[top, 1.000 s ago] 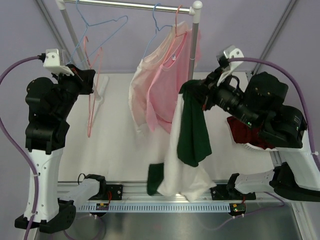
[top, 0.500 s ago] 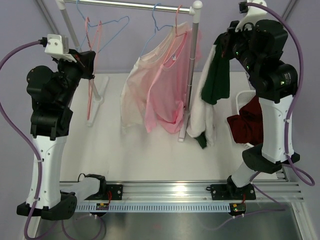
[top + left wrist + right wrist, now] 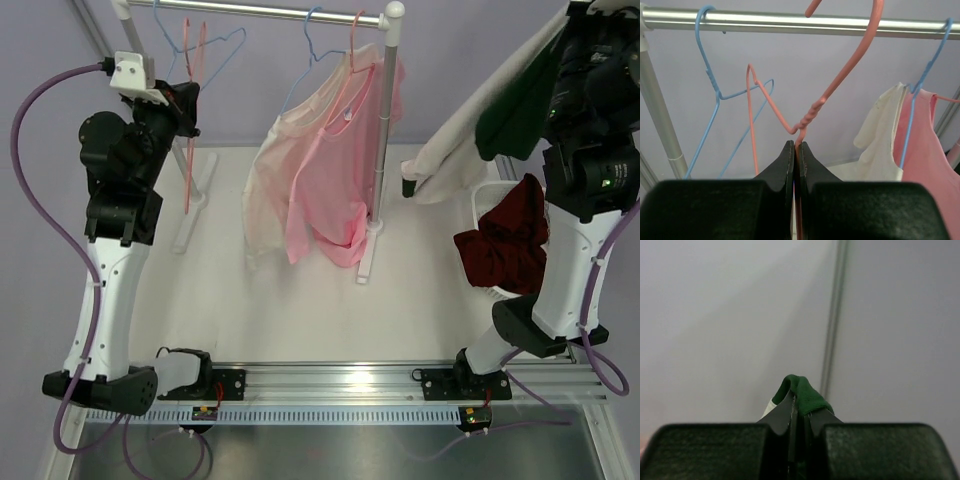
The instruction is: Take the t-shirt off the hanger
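The white and green t-shirt (image 3: 470, 140) hangs free of any hanger from my right gripper (image 3: 572, 28), high at the far right, and trails down and left. In the right wrist view my right gripper (image 3: 799, 402) is shut on a fold of the shirt's green fabric (image 3: 807, 392). My left gripper (image 3: 186, 100) is shut on the bare pink hanger (image 3: 187, 160) by the left end of the rack. In the left wrist view the left gripper (image 3: 796, 146) pinches the hanger's twisted neck (image 3: 840, 80), with its hook in front of the rail (image 3: 790, 21).
The rack's rail (image 3: 270, 10) and right post (image 3: 383, 130) carry pink and cream garments (image 3: 320, 170) on hangers and a bare blue hanger (image 3: 225, 45). A white basket (image 3: 478, 205) with a dark red cloth (image 3: 505, 240) stands under the hanging shirt.
My right arm swung up and to the right, carrying the t-shirt from the front middle to above the basket. My left arm raised the pink hanger towards the rail.
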Tool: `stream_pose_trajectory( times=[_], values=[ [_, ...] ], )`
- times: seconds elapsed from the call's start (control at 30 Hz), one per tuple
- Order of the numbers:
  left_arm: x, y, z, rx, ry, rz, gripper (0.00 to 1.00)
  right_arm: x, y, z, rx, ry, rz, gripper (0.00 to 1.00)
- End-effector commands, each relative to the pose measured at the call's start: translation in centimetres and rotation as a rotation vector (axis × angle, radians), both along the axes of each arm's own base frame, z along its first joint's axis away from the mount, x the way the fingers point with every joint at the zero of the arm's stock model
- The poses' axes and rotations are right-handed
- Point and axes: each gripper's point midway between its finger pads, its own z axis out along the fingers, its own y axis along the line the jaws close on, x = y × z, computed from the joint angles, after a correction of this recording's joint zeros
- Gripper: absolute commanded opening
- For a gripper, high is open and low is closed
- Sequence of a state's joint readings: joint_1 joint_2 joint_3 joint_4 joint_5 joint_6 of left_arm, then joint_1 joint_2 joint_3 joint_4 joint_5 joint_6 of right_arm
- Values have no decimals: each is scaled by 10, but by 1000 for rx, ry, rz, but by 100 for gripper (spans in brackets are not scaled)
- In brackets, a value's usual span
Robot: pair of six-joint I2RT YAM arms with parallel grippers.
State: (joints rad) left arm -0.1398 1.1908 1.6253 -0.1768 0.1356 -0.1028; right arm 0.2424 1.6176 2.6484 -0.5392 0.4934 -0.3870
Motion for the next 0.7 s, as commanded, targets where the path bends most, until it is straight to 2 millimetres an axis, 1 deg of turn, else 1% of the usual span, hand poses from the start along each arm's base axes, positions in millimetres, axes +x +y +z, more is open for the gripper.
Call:
stream_pose_trajectory(
  times=[0.0,0.03,0.07,0.1,0.13,0.17,0.23,0.27,0.37,0.4,0.43,0.47,0.5,0.53,0.57,0.6,0.67],
  values=[
    [14,0,14,-6,-86,-6,0,-36,-47,40,-35,-148,-233,0],
    [17,0,14,-4,-91,-2,0,-46,-61,42,-28,-160,-280,0],
    [20,1,14,1,-102,5,0,-49,-71,42,-22,-163,-313,0],
    [26,0,14,4,-113,7,0,-48,-80,37,7,-158,-326,0],
    [29,0,15,10,-118,7,0,-54,-100,33,17,-152,-380,0],
    [32,-1,15,15,-120,7,0,-54,-111,27,29,-135,-402,0],
    [41,-2,12,16,-112,5,0,-40,-120,4,61,-66,-380,0],
    [42,-3,17,11,-130,1,0,-24,-132,-20,63,9,-400,0],
    [51,-4,16,-5,-142,3,0,-6,-148,-61,116,123,-437,0],
    [53,-2,17,-12,-142,12,0,10,-149,-90,151,195,-416,0],
    [54,-2,17,-11,-142,14,0,12,-151,-101,177,209,-413,0],
    [56,-2,16,-11,-142,17,0,24,-159,-132,207,269,-420,0],
    [58,-1,16,-12,-142,24,0,25,-155,-136,253,245,-375,0],
    [59,-1,15,-8,-140,25,0,30,-156,-148,273,262,-356,0],
    [61,-1,14,-1,-136,29,0,37,-157,-168,294,298,-343,0],
    [61,0,16,5,-142,31,0,41,-158,-176,312,311,-338,0],
    [61,1,18,6,-147,36,0,43,-159,-186,321,343,-341,0]
  ],
)
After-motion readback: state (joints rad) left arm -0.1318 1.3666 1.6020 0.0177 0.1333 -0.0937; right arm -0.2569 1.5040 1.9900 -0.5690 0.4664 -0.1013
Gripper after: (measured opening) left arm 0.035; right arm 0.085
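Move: About 12 cm to the right of the right hand, 4 cm farther out and some 63 cm below lies the basket that the held green-and-white t-shirt is bound for; the maroon shirt in it lies 8 cm right and 4 cm out. For the left hand, still pinching the empty pink hanger, the rail spot is roughly 8 cm ahead, 1 cm right, 12 cm up; the bare blue hanger's hook is 8 cm ahead and 8 cm left at that height. Swinging some 17 cm to its right until over the basket, the right hand then drops about 20 cm, easing slightly back and then forward, turning clockwise about 25 degrees and tipping down about as much, the t-shirt still pinched. The left hand meanwhile carries the pink hanger 7 cm forward and 3 cm down to the rail, attitude unchanged, fingers shut on it. ##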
